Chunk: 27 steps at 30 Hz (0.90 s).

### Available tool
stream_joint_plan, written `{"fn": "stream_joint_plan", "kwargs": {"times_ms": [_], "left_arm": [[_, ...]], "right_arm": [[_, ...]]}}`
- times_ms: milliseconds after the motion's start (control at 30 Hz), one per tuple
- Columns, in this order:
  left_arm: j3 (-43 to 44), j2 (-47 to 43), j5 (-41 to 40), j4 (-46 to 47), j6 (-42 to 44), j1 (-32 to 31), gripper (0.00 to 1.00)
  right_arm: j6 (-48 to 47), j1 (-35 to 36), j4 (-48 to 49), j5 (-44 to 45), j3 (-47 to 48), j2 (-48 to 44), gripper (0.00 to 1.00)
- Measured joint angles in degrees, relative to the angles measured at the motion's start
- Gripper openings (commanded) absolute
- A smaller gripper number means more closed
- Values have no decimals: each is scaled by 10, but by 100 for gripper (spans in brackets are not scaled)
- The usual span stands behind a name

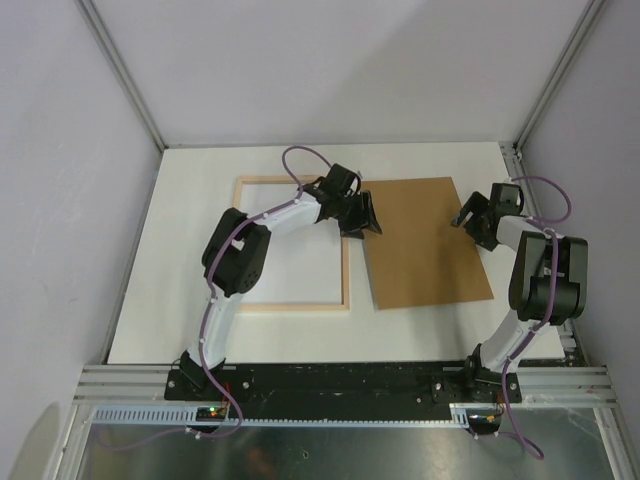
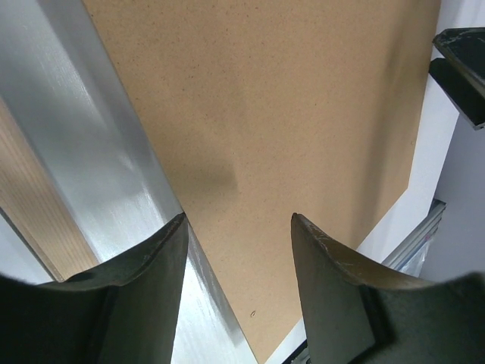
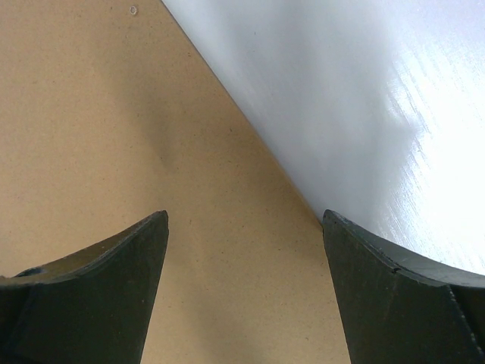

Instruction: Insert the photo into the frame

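Note:
The frame lies flat left of centre, pale wood side up, and its inside shows plain white. A strip of its wood shows in the left wrist view. The photo is the plain brown board. My left gripper hovers open over the left edge of this board, just right of the frame. Nothing sits between the jaws of the left gripper. My right gripper stands open over the board's right edge. In its own wrist view the right gripper straddles that edge, empty.
The brown board lies on the white table, tilted slightly and close to the frame's right rail. Grey walls and metal posts close in the back and sides. A metal rail runs along the near edge.

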Motion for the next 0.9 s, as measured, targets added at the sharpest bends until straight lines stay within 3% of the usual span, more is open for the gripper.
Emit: {"fn": "stream_joint_plan", "kwargs": {"times_ms": [433, 900], "left_arm": [[-10, -40, -13, -13, 11, 10, 59], [-159, -139, -51, -26, 37, 48, 59]], "right_arm": [[-5, 53, -3, 53, -6, -5, 86], [27, 174, 5, 91, -10, -4, 86]]}}
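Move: The frame lies flat, its middle about 20 cm to the left of the left hand, 4 cm nearer the base and 4 cm lower; the middle of its right bar is only some 7 cm left and 4 cm back, just as low. The brown board's middle is about 13 cm right of that hand and 3 cm back, slightly below. From the right hand, the board's middle is roughly 11 cm left, 4 cm back; the frame's middle about 44 cm left, 4 cm back. With one fingertip still hooked under the brown board's already raised left edge, the left hand first lifts about 3 cm, then sweeps some 8 cm left over the frame's right bar, sinking about 2 cm and easing back a little as it reaches the opening. The right hand waits a moment, then travels about 10 cm left almost level, its outer fingertip staying against the board's right edge and pushing it along while the wrist turns some 10 degrees counter-clockwise; both grippers keep their opening. ##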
